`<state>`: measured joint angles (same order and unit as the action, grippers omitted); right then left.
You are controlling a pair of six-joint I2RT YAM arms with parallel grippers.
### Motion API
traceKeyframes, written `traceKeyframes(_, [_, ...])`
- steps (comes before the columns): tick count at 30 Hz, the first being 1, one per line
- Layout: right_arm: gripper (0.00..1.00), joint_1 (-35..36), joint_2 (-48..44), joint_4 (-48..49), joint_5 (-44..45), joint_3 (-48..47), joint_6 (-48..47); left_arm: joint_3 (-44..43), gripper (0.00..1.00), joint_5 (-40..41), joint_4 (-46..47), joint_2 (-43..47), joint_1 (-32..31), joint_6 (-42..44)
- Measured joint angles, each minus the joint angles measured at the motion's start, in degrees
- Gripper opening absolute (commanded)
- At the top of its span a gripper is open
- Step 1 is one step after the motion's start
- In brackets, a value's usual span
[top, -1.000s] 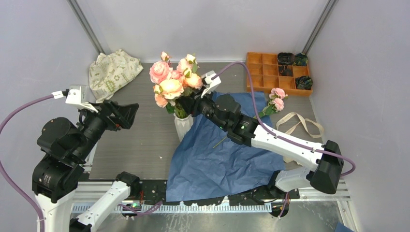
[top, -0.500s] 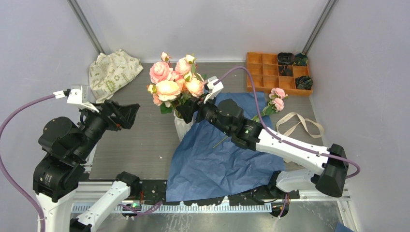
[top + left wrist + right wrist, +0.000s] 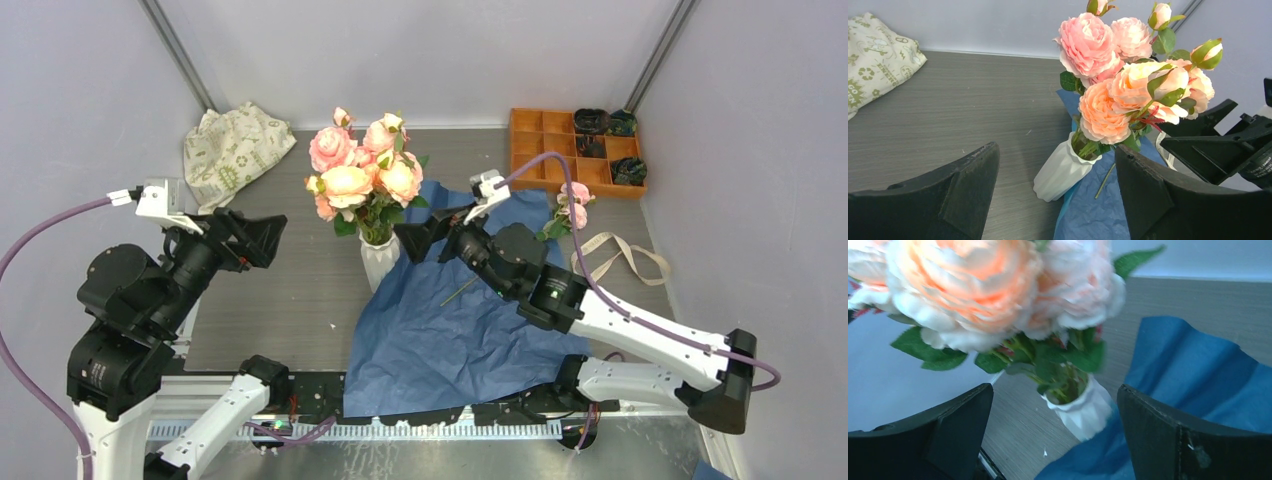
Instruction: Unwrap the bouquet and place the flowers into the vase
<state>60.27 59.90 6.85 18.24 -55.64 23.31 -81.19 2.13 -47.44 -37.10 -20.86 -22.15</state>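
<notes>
Pink and peach flowers [image 3: 362,178] stand with their stems in the white ribbed vase [image 3: 378,262] at mid-table. The bouquet is undone: its blue wrapping paper [image 3: 450,320] lies spread flat, its left edge beside the vase. My right gripper [image 3: 425,232] is open just right of the vase, holding nothing. The right wrist view shows the vase [image 3: 1085,412] and the blooms [image 3: 988,290] ahead of the wide jaws. My left gripper [image 3: 262,235] hovers open to the vase's left, facing the vase [image 3: 1060,172]. One pink sprig [image 3: 572,205] lies on the paper's far right.
A beige ribbon [image 3: 620,255] lies right of the paper. The pink sprig's green stem [image 3: 458,292] rests on the blue paper. A cream patterned cloth [image 3: 235,145] sits at the back left. An orange compartment tray [image 3: 545,150] with dark items stands at the back right.
My right gripper opened, let go of the flowers and drew back to the right. The flowers now stand free in the vase. The left arm has not moved.
</notes>
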Motion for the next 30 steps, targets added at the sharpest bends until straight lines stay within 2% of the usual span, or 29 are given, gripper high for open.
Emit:
traceKeyframes(5, [0.99,0.00,-7.34,-5.68,7.63,5.27,2.86,0.02,0.85,0.44,0.02,0.26,0.00,0.02])
traceKeyframes(11, [1.00,-0.02,-14.10,-15.56,22.60,5.35,5.07,1.05,0.86,0.44,0.22,0.37,0.00,-0.02])
traceKeyframes(16, [1.00,-1.53,-11.04,-30.34,35.87,-2.73,10.69,1.36,0.86,0.37,0.52,0.37,0.00,-0.11])
traceKeyframes(19, [0.99,-4.87,-7.28,-37.83,39.15,-7.48,15.26,1.40,0.86,0.28,0.59,0.37,0.00,-0.15])
traceKeyframes(21, [0.99,-10.12,-5.22,-42.21,38.05,-9.42,18.10,1.40,0.86,0.24,0.68,0.39,0.00,-0.15])
traceKeyframes(25, [0.98,-30.82,-0.96,-46.64,25.24,-10.45,22.64,1.40,0.86,0.26,0.76,0.66,0.00,-0.13])
traceKeyframes(27, [0.97,-38.23,1.44,-47.87,19.10,-10.43,24.22,1.40,0.86,0.28,0.76,0.87,0.00,-0.09])
traceKeyframes(30, [0.95,-43.87,5.60,-48.70,10.93,-10.27,25.90,1.40,0.86,0.37,0.70,1.11,0.00,0.07])
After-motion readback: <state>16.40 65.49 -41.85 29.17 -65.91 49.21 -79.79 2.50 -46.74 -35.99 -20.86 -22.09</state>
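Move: The remaining pink flower lies on the table; its leafy upper stem is about 27 cm to the right of the right hand, 12 cm ahead and some 34 cm lower. The ribbon is 15 cm right of that leafy part and 5 cm nearer; the orange tray is 20 cm beyond it, 10 cm right. The filled vase stands 3 cm ahead and 7 cm left of the right hand. From the left hand, the leafy stem is roughly 48 cm right, 16 cm ahead. Towards the pink flower left on the blue paper, the right hand sweeps away from the filled vase, about 28 cm to the right, then curves forward and down late on. Meanwhile the wrist swings some 60 degrees clockwise and tips the fingers well down over the leafy stem; they stay wide open and touch nothing. ##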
